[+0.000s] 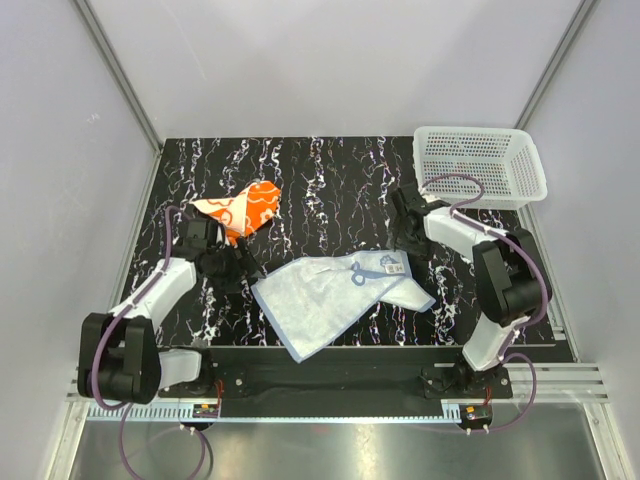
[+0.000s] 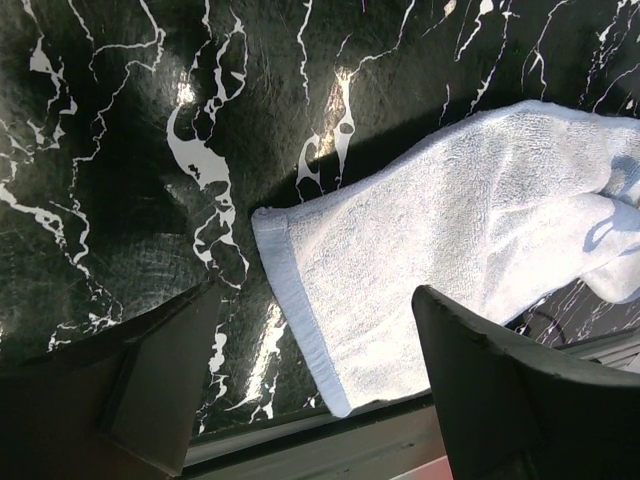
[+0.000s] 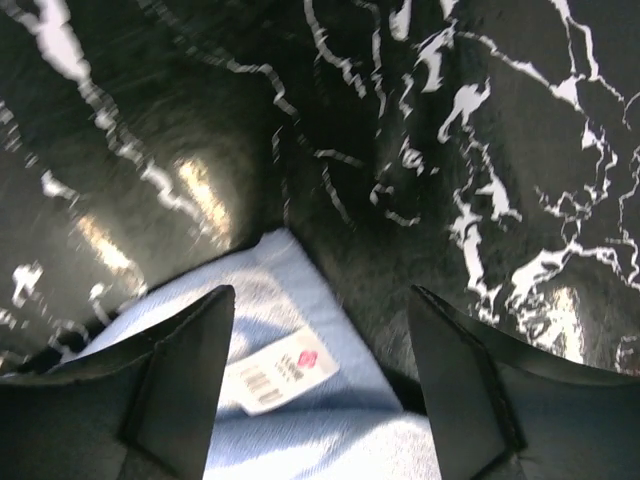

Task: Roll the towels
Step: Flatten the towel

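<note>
The light blue towel [image 1: 335, 295] lies spread flat near the table's front edge, with a fold and a white label [image 1: 392, 266] at its right corner. Crumpled at the back left lies the orange towel [image 1: 243, 207] with white swirls. My left gripper [image 1: 240, 268] hovers open just off the blue towel's left corner; in the left wrist view the gripper [image 2: 318, 293] straddles the hemmed edge of the towel [image 2: 450, 230] without touching it. My right gripper [image 1: 405, 240] stands open above the towel's right corner [image 3: 290, 420], and the label [image 3: 285, 375] shows between its fingers [image 3: 190, 380].
A white mesh basket [image 1: 480, 165] stands at the back right corner. The table is black marble-patterned [image 1: 330, 180], with a metal rail along its front edge [image 2: 400, 440]. White walls enclose the workspace.
</note>
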Tool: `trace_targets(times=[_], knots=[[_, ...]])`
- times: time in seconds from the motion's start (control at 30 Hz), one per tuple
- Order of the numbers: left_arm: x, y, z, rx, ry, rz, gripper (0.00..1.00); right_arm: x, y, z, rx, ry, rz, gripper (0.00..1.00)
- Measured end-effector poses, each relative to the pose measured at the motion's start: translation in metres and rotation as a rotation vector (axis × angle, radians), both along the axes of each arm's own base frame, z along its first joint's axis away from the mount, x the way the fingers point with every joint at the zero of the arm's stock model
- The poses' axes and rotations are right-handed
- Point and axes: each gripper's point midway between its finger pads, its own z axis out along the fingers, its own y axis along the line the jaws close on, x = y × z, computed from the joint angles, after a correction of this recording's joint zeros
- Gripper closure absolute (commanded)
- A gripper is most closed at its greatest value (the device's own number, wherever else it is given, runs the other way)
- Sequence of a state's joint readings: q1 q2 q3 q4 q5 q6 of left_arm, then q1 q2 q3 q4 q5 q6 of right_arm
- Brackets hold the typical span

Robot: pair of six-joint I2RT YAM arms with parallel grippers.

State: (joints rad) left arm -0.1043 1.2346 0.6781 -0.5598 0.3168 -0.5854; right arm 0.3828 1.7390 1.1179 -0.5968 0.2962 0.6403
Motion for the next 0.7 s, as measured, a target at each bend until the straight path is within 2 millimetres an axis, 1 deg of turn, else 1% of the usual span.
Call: trace_targets(times=[0.1,0.2,0.23,0.27,0.3,0.33,0.37,0.4,0.43,0.47,0.5,0.53,0.57,0.6,0.63,0.67,0.7], knots=[[0.002,-0.001,-0.005,0.002,0.008,-0.004,0.20,0.005,-0.007,-0.011,0.011,0.018,-0.021,0.28],[0.004,-0.002,-0.009,0.006,0.015,-0.006,0.23,0.008,-0.005,-0.018,0.025,0.023,-0.017,0.34],[0.005,-0.002,-0.011,0.007,0.018,-0.007,0.25,0.010,-0.003,-0.021,0.033,0.026,-0.011,0.35],[0.005,-0.002,-0.013,0.008,0.022,-0.008,0.27,0.011,-0.002,-0.021,0.036,0.025,-0.006,0.38],[0.005,-0.003,-0.015,0.010,0.028,-0.011,0.29,0.013,0.000,-0.021,0.041,0.019,-0.003,0.44],[0.005,-0.003,-0.016,0.010,0.032,-0.012,0.31,0.015,0.000,-0.021,0.041,0.016,0.002,0.47],[0.005,-0.004,-0.017,0.010,0.035,-0.014,0.37,0.017,0.001,-0.021,0.045,0.012,0.004,0.50],[0.005,-0.005,-0.018,0.010,0.038,-0.014,0.40,0.019,0.002,-0.021,0.046,0.009,0.007,0.57],[0.005,-0.005,-0.020,0.011,0.041,-0.016,0.44,0.020,0.003,-0.021,0.048,0.006,0.013,0.60],[0.006,-0.006,-0.021,0.011,0.044,-0.018,0.52,0.022,0.004,-0.021,0.051,0.000,0.015,0.64],[0.006,-0.006,-0.022,0.012,0.046,-0.020,0.56,0.023,0.005,-0.021,0.054,-0.004,0.017,0.69],[0.006,-0.007,-0.023,0.012,0.050,-0.020,0.61,0.024,0.006,-0.021,0.060,-0.008,0.022,0.78],[0.007,-0.007,-0.024,0.013,0.053,-0.019,0.72,0.025,0.007,-0.021,0.065,-0.011,0.026,0.82],[0.009,-0.008,-0.025,0.013,0.055,-0.017,0.78,0.026,0.008,-0.021,0.072,-0.016,0.028,0.87],[0.010,-0.008,-0.027,0.013,0.057,-0.017,0.83,0.027,0.010,-0.021,0.080,-0.021,0.029,0.97],[0.011,-0.009,-0.028,0.013,0.058,-0.019,0.88,0.028,0.011,-0.022,0.084,-0.023,0.030,1.00],[0.011,-0.009,-0.028,0.012,0.059,-0.018,0.97,0.028,0.012,-0.021,0.092,-0.026,0.032,1.00]])
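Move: The left hand has the white towel's left corner about 2 cm ahead, level sideways and some 5 cm below; the orange towel lies roughly 17 cm ahead and 2 cm left. For the right hand, the tag corner sits about 3 cm ahead, 1 cm left and 3 cm down. A loose flap is some 6 cm back, straight behind, and the basket roughly 20 cm ahead and 16 cm right. Downward first, then forward about 3 cm and a little left along the table, the right hand shuts its nearly open fingers and pinches the tag corner of the white towel. Meanwhile the left hand sinks about 3 cm, easing slightly forward and right, and draws its open fingers nearly shut at the top edge beside the left corner. ##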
